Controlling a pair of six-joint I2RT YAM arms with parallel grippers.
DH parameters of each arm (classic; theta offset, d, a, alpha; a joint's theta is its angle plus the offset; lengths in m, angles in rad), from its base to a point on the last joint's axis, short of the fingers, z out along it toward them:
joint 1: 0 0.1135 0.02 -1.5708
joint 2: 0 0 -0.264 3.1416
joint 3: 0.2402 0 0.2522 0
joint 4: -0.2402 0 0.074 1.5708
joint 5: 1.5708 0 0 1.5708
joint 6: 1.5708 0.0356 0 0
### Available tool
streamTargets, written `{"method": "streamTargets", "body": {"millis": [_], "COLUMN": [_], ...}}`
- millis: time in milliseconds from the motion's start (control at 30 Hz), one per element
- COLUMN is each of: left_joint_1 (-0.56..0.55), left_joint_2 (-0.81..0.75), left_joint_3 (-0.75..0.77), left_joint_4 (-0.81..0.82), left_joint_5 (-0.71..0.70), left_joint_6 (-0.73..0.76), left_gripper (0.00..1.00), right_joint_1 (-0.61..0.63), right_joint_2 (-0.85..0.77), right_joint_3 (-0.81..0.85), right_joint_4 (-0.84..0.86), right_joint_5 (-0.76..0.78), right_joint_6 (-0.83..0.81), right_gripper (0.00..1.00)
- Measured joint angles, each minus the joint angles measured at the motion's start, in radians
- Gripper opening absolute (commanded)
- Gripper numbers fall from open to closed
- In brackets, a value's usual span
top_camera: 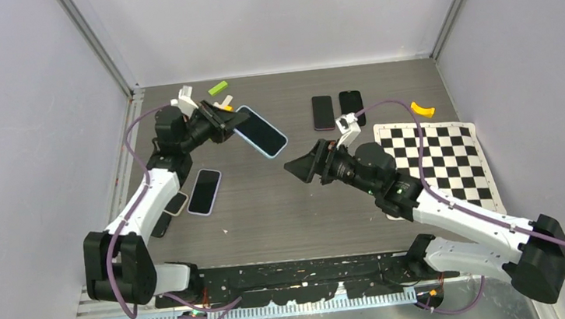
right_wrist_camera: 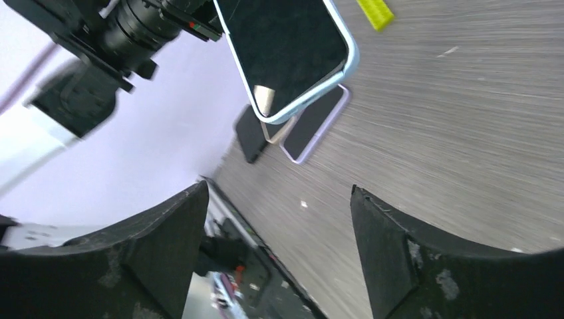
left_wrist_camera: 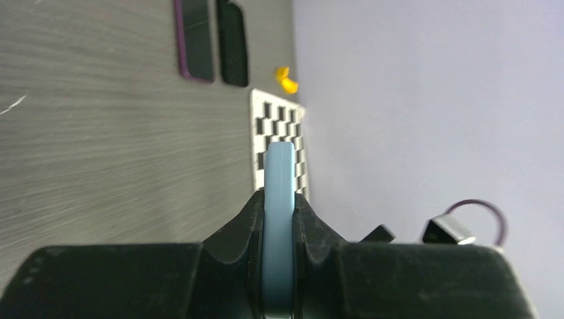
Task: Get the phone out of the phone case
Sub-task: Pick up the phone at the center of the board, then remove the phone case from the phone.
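Note:
The phone (top_camera: 261,132), dark screen up, sits in a light blue phone case and hangs tilted above the table at the back left. My left gripper (top_camera: 226,123) is shut on its end. In the left wrist view the case's blue edge (left_wrist_camera: 279,166) is pinched between both black fingers of the left gripper (left_wrist_camera: 279,197). My right gripper (top_camera: 296,166) stands open at mid-table, pointing left toward the phone and apart from it. The right wrist view has the cased phone (right_wrist_camera: 286,46) above the wide-open right gripper (right_wrist_camera: 279,199), with nothing between its fingers.
A phone in a lilac case (top_camera: 205,191) and two more phones (top_camera: 176,203) lie at the left. Two dark phones (top_camera: 337,110) lie at the back. A checkerboard sheet (top_camera: 436,160) covers the right side, with a yellow piece (top_camera: 421,108) behind it and a green piece (top_camera: 218,87) at the back left.

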Motion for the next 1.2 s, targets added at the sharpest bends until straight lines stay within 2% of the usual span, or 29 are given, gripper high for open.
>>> {"method": "streamTargets", "body": {"millis": [167, 267, 300, 400, 467, 567, 967, 1100, 1200], "left_joint_1": [0.0, 0.0, 0.0, 0.0, 0.0, 0.0, 0.0, 0.007, 0.017], "left_joint_2": [-0.018, -0.032, -0.035, -0.041, -0.042, -0.042, -0.041, -0.037, -0.028], "left_joint_3": [0.03, 0.035, 0.036, 0.037, 0.037, 0.037, 0.035, 0.032, 0.024], "left_joint_4": [0.095, 0.113, 0.115, 0.127, 0.136, 0.155, 0.249, 0.275, 0.321], "left_joint_5": [0.006, 0.014, 0.018, 0.03, 0.037, 0.048, 0.077, 0.085, 0.098], "left_joint_6": [-0.16, -0.232, -0.247, -0.295, -0.318, -0.352, -0.451, -0.483, -0.521], "left_gripper": [0.0, 0.0, 0.0, 0.0, 0.0, 0.0, 0.0, 0.0, 0.0], "right_joint_1": [0.0, 0.0, 0.0, 0.0, 0.0, 0.0, -0.024, -0.026, -0.038], "right_joint_2": [0.049, 0.106, 0.116, 0.135, 0.145, 0.156, 0.241, 0.266, 0.298], "right_joint_3": [-0.039, -0.042, -0.042, -0.036, -0.021, 0.004, 0.072, 0.082, 0.097], "right_joint_4": [0.195, 0.306, 0.328, 0.391, 0.423, 0.48, 0.568, 0.61, 0.658], "right_joint_5": [-0.001, -0.002, -0.003, -0.015, -0.026, -0.04, -0.092, -0.134, -0.195], "right_joint_6": [0.141, 0.198, 0.206, 0.227, 0.237, 0.249, 0.32, 0.317, 0.267], "right_gripper": [0.66, 0.64, 0.65, 0.78, 0.81, 0.79, 0.21, 0.1, 0.06]}}
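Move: The left hand already holds the cased phone in the air by one end; its middle is about 5 cm right, 2 cm back and 3 cm below that hand. The open right hand has it some 11 cm ahead, 7 cm to the left and 2 cm higher. About 20 cm below the right hand, the purple-edged phone lies roughly 27 cm ahead and 12 cm right, the black case 10 cm farther right, and the lilac phone 5 cm ahead and 29 cm left. The right fingers close on the lower free corner of the cased phone and pinch it, after that hand rises about 10 cm and reaches left and slightly forward, tipping its fingertips upward. The left hand keeps its grip on the other end, lifting by about 10 cm and likewise tipping its fingertips up. The right fingers half close, widen again on the way up, then shut at the corner. ##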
